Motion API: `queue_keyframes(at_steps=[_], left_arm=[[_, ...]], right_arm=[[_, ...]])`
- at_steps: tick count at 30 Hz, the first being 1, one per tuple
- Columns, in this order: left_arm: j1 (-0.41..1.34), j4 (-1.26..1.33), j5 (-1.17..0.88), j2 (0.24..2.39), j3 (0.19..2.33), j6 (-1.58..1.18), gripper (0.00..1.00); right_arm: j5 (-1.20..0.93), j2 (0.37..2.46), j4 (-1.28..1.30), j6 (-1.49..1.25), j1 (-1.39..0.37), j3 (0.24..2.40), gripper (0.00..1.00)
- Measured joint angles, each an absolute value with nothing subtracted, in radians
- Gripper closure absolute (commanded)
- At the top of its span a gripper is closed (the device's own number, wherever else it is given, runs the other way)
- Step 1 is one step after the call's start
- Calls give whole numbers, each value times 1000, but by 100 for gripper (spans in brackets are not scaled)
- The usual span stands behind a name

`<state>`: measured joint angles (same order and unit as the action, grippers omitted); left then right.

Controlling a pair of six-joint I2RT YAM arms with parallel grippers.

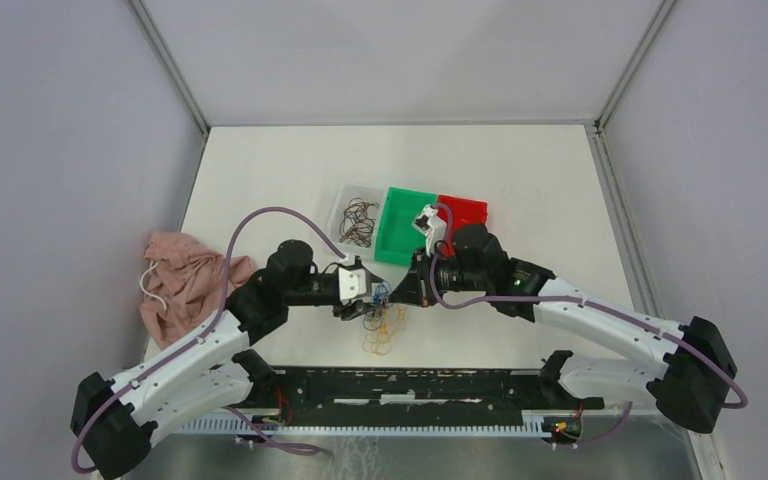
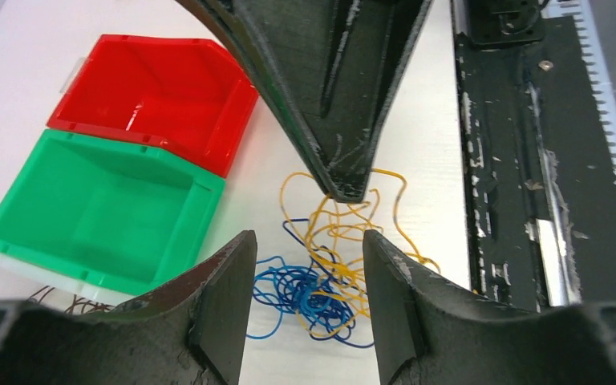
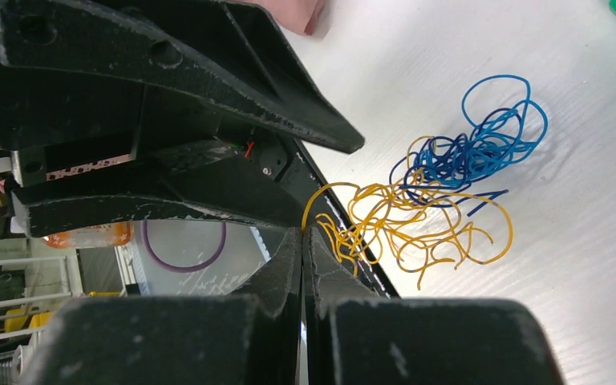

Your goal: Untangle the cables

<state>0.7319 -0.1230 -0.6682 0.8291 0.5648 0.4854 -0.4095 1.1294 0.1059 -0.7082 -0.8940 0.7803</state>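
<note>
The cables lie as a blue bundle [image 2: 309, 293] tangled with yellow-orange loops [image 2: 353, 228] on the white table, under the grippers. My left gripper [image 2: 306, 245] is open, with its jaws well above the blue bundle and nothing between them. My right gripper [image 3: 302, 234] is shut, and a yellow strand [image 3: 321, 200] comes out from between its tips. In the left wrist view that right gripper [image 2: 345, 188] points down onto the yellow loops. The blue strands [image 3: 473, 152] sit beyond the yellow ones [image 3: 417, 228]. Dark brown cables [image 1: 358, 220] lie in a clear tray.
A green bin [image 1: 400, 228] and a red bin [image 1: 465, 210] stand side by side behind the grippers, next to the clear tray [image 1: 345, 200]. A pink cloth [image 1: 182, 280] lies at the table's left edge. A black rail [image 2: 513, 160] runs along the near edge.
</note>
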Motion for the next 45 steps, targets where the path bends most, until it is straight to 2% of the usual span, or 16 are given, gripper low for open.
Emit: queue_keyframes(at_steps=[6, 9, 12, 15, 18, 21, 24, 28, 31, 38, 45], left_arm=[[732, -46, -605, 845, 546, 456, 46], [732, -12, -598, 861, 546, 437, 52], [733, 7, -591, 878, 546, 425, 63], [733, 17, -575, 884, 546, 415, 81], [736, 40, -549, 883, 542, 403, 95], [736, 62, -512, 874, 539, 394, 97], [736, 75, -496, 856, 540, 393, 97], [736, 66, -508, 842, 561, 395, 97], [736, 41, -534, 826, 588, 414, 97], [736, -7, -589, 769, 626, 457, 97], [736, -15, -604, 781, 677, 456, 97]], right_arm=[[-426, 1142, 71, -735, -894, 782, 100], [-433, 1142, 50, -748, -894, 784, 100], [-440, 1142, 31, -763, -894, 784, 100], [-443, 1143, 7, -776, -892, 784, 99], [-448, 1144, -13, -792, -889, 784, 80], [-458, 1144, -31, -809, -889, 783, 73], [-467, 1142, -49, -818, -890, 783, 60], [-469, 1120, -55, -826, -888, 771, 48], [-446, 1075, -28, -820, -881, 769, 44], [-256, 918, 57, -760, -872, 767, 26], [-170, 999, 62, -706, -890, 752, 20]])
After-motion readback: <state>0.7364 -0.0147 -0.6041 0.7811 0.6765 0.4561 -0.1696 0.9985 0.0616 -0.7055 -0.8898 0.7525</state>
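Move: The yellow cable hangs from the right hand's shut fingertips; its top strand lies about 2 cm ahead of the left hand, 2 cm to its right and level. From the left hand, the blue tangle is roughly 4 cm back, straight below by some 12 cm, and the green bin about 11 cm ahead, 6 cm right and 16 cm below. Left goes forward about 4 cm, pinches the yellow cable, then rises 8 cm; right lifts and releases it. ##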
